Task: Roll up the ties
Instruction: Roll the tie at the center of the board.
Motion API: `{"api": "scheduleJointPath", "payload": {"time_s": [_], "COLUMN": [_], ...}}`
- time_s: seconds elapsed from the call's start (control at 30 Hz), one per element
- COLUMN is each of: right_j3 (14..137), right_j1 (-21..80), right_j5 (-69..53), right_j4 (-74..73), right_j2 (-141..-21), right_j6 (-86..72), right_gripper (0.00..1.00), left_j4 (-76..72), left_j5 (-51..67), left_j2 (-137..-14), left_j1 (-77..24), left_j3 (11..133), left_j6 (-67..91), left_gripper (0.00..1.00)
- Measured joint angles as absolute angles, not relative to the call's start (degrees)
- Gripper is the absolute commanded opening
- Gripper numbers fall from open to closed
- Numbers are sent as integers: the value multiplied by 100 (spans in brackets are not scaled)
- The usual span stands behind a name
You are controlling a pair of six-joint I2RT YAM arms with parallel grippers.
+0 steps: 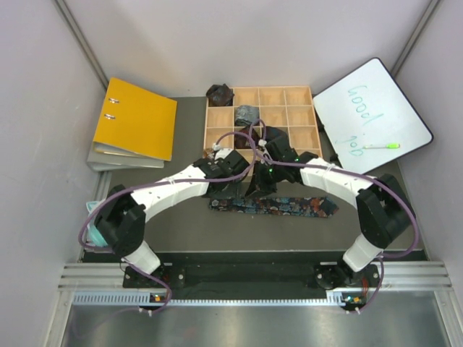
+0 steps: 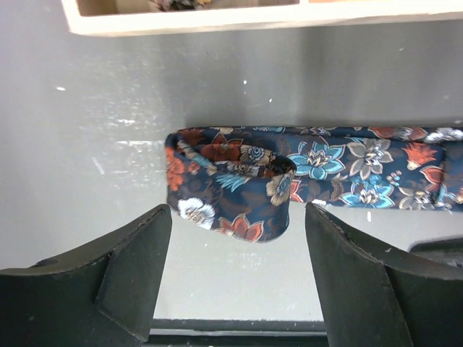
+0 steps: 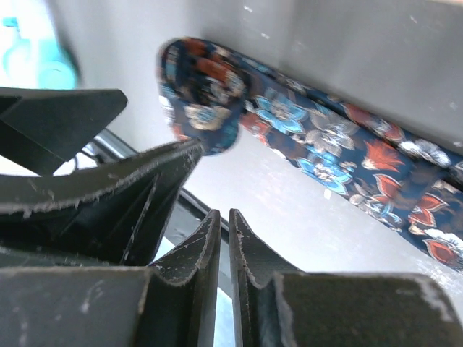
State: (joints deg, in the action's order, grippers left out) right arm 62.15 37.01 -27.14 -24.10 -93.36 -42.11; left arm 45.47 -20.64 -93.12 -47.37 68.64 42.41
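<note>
The dark navy floral tie lies flat on the grey table in front of both arms. Its left end is folded over into a short loose roll, also seen in the right wrist view. My left gripper is open and empty, hovering just before that rolled end, its fingers on either side. My right gripper is shut on nothing, close beside the left one and above the tie. Several small rolled ties, among them a dark one and a grey-blue one, sit in the wooden tray.
A wooden compartment tray stands behind the tie; its front wall shows in the left wrist view. A yellow binder lies at the back left. A whiteboard with a green marker lies at the back right.
</note>
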Motion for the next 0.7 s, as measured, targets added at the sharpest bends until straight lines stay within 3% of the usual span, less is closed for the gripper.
{"api": "scheduleJointPath", "payload": {"time_s": [0.4, 0.7], "right_j3": [7467, 7686], "right_j1": [4200, 4338], "right_j5": [-2770, -2893], "right_j4": [-2445, -2283], "right_j2": [-10053, -10783], "right_j6": [-4311, -4425], "right_gripper": [11, 10], "left_j4": [4403, 4296], "left_j5": [-1597, -1048], "left_j2": [-7778, -7083], "left_j1": [-3378, -2615], "left_j3": [5953, 5273], "left_j6": [3852, 3662], "left_gripper": [79, 79]}}
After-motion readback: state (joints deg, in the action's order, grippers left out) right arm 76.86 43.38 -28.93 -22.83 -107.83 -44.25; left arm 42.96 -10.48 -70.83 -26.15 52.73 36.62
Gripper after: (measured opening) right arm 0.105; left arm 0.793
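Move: Straight below the left hand, about 4 cm down and perhaps 1 cm nearer the base, lies the rolled end of the tie; from the right hand it is some 8 cm left, 3 cm back and 6 cm down. The tie's flat remainder has its middle some 19 cm right and 3 cm back of the left hand. A rolled tie in the tray's front-left cell sits 11 cm ahead and 1 cm left of the left hand, 3 cm lower. Clearing out of the way, the left hand, still open and already off the tie, rises about 3 cm and then sweeps some 11 cm left, away from the rolled end. The right hand follows leftward about 8 cm with its fingers still nearly shut, first arching up 3 cm, then sinking as much again towards the rolled end, its wrist turning slightly counter-clockwise. ##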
